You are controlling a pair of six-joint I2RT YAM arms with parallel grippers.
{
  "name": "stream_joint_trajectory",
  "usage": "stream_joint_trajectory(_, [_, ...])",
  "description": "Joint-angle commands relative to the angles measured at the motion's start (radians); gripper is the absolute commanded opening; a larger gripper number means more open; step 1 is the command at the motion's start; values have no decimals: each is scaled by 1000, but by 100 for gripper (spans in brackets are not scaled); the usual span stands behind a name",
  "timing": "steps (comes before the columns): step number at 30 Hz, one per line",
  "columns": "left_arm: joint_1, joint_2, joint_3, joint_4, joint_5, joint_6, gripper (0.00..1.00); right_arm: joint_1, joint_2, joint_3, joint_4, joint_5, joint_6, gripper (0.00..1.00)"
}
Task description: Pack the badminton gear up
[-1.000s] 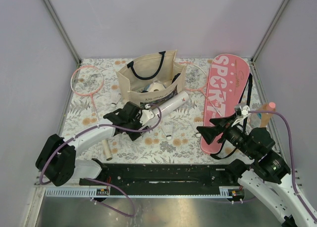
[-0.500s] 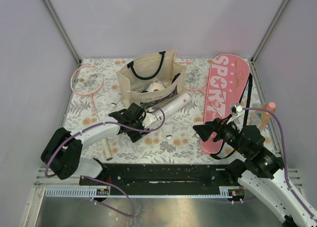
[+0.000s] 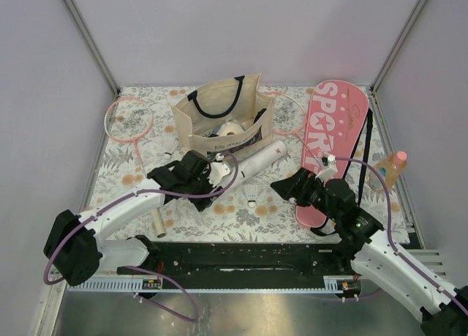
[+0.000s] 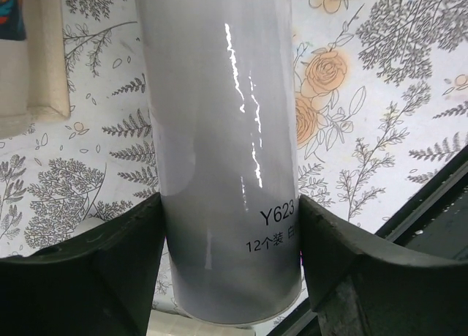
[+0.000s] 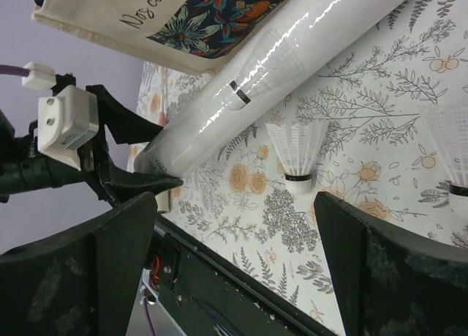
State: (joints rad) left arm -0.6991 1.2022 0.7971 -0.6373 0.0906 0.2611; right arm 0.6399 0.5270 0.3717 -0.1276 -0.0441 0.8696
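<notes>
My left gripper [image 3: 218, 172] is shut on the near end of the long white tube [image 3: 257, 157]. In the left wrist view both fingers [image 4: 131, 255] press the sides of the tube [image 4: 219, 146]. The tube's far end points to the back right, past the tote bag. A white shuttlecock [image 3: 251, 195] stands on the floral cloth just right of that grip. My right gripper [image 3: 282, 187] hangs open beside it; in the right wrist view the shuttlecock [image 5: 296, 149] lies ahead of the open gripper [image 5: 235, 204]. A second shuttlecock [image 5: 450, 153] shows at the edge. The pink SPORT cover [image 3: 330, 131] lies right; pink rackets [image 3: 128, 120] [image 3: 289, 113] lie at the back.
A beige tote bag [image 3: 219, 116] stands open at the back centre, with items inside. A small clear bottle with a pink cap [image 3: 391, 168] stands at the right wall. The beige handle of a pink racket lies near the front left. The black base rail [image 3: 241, 255] runs along the near edge.
My left gripper has closed onto the tube's near end. The right arm has swung left and forward, from over the cover's lower end toward the shuttlecock.
</notes>
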Motion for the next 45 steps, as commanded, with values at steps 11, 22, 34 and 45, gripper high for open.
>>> stream_joint_trajectory(11, [-3,-85,132,5,142,-175,32,-5,346,-4,414,145,308,99])
stream_joint_trajectory(22, [-20,-75,166,25,205,-285,29,-5,580,96,418,161,443,99])
stream_joint_trajectory(34, [-46,-110,131,87,225,-350,29,-5,755,197,393,121,546,97])
stream_joint_trajectory(45, [-51,-148,74,192,297,-393,29,-3,846,228,425,113,578,92])
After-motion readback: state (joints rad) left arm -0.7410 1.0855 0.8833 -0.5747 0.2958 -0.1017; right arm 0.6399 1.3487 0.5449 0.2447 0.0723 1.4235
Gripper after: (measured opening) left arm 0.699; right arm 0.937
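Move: The left hand already grips the shuttlecock tube by its near end; the bag stands about 24 cm ahead of it and 7 cm to its right. From the open right hand, the tube's middle lies roughly 10 cm ahead, 12 cm left and 11 cm below. From the right hand, the bag is some 25 cm ahead and 19 cm left, and a loose shuttlecock 4 cm ahead, 10 cm left, about 15 cm below. The open right hand reaches 10 cm forward, down and left around the tube, which left raises 8 cm, rightward. ##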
